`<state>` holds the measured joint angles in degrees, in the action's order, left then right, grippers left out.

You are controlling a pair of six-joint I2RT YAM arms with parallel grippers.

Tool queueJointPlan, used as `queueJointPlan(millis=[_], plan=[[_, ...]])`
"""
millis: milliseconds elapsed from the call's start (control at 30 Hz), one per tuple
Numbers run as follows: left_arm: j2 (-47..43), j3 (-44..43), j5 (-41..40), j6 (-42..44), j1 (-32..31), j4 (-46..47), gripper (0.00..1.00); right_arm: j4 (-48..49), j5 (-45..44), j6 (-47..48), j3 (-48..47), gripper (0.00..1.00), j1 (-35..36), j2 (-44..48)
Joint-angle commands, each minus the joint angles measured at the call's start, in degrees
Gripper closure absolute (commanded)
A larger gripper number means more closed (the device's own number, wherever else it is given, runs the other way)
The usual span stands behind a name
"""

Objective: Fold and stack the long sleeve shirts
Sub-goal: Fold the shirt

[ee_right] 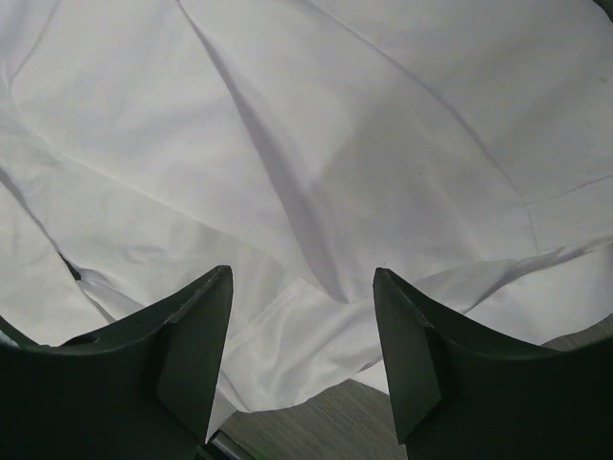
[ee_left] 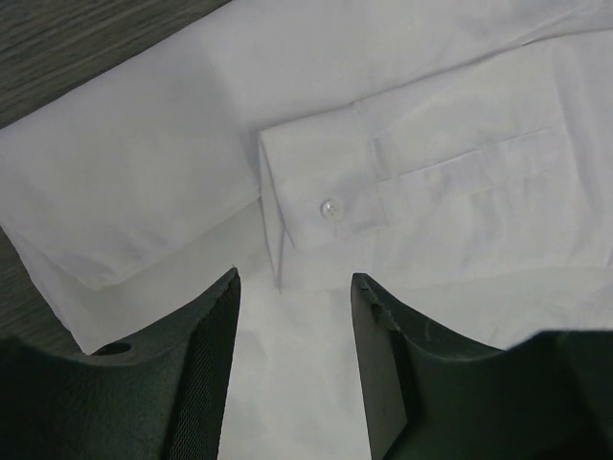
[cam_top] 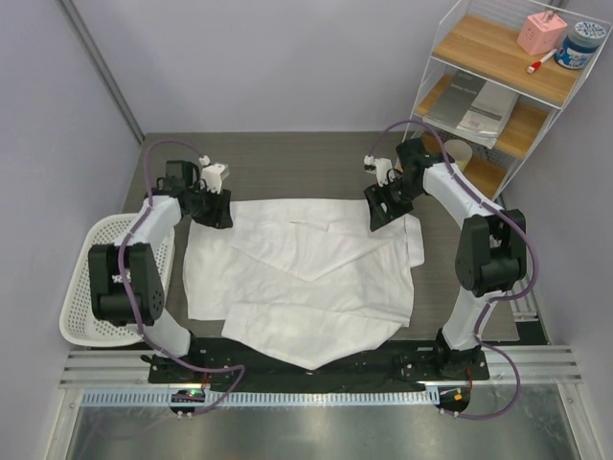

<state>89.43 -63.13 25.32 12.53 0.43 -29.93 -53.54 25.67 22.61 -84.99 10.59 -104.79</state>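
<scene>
A white long sleeve shirt (cam_top: 306,278) lies spread on the dark table, sleeves folded in across its body. My left gripper (cam_top: 215,205) hovers over its far left corner, open with nothing between the fingers. In the left wrist view my left gripper (ee_left: 295,276) points at a buttoned cuff (ee_left: 330,208) lying on the cloth. My right gripper (cam_top: 385,205) is over the shirt's far right corner, open. In the right wrist view my right gripper (ee_right: 303,271) stands above the creased shirt (ee_right: 316,144), whose hem edge lies below the jaws, with bare table beside it.
A white perforated basket (cam_top: 88,287) sits at the table's left edge beside the left arm. A wire shelf (cam_top: 498,91) stands at the back right, holding grey-white booklets (cam_top: 479,103), a pink object (cam_top: 541,32) and a blue-lidded jar (cam_top: 580,43).
</scene>
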Motion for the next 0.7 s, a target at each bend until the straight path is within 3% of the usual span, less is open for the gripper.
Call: queueJointPlan(millis=[0, 267, 667], plan=[[8.19, -7.08, -2.12, 4.43, -2.01, -3.91, 0.5, -0.25, -2.11, 1.12, -2.37, 0.34, 0.22, -1.72], [18.23, -16.92, 0.78, 8.64, -2.97, -7.24, 0.51, -0.86, -2.56, 0.33, -3.95, 0.34, 0.22, -4.19], [23.51, -19.57, 1.13, 8.3, -3.5, -5.4, 0.52, -3.06, -2.64, 0.59, -7.38, 0.31, 0.22, -6.12]])
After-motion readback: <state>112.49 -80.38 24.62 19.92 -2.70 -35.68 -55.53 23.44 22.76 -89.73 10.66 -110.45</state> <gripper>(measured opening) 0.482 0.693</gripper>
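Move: From the left hand, the near left corner of the folded-in sleeve's cuff lies about 5 cm ahead, 4 cm to the right and 8 cm below. The shirt's far edge runs some 10 cm ahead of that hand, with its far left corner about 8 cm to the left. From the right hand, the end of the slanting crease is about 1 cm ahead, 3 cm to the right and 9 cm below; the shirt's far right corner is some 11 cm ahead and 6 cm to the right. The left hand swings about 5 cm forward and 6 cm down with a slight drift to the right, closing in on the cuff corner; it tips a little further down and turns roughly 10 degrees clockwise, the last bit straight down with its fingers still half open, contact not visible. The right hand stays open over the shirt by the crease, dipping about 2.5 cm, then rising 1 cm and edging forward. ##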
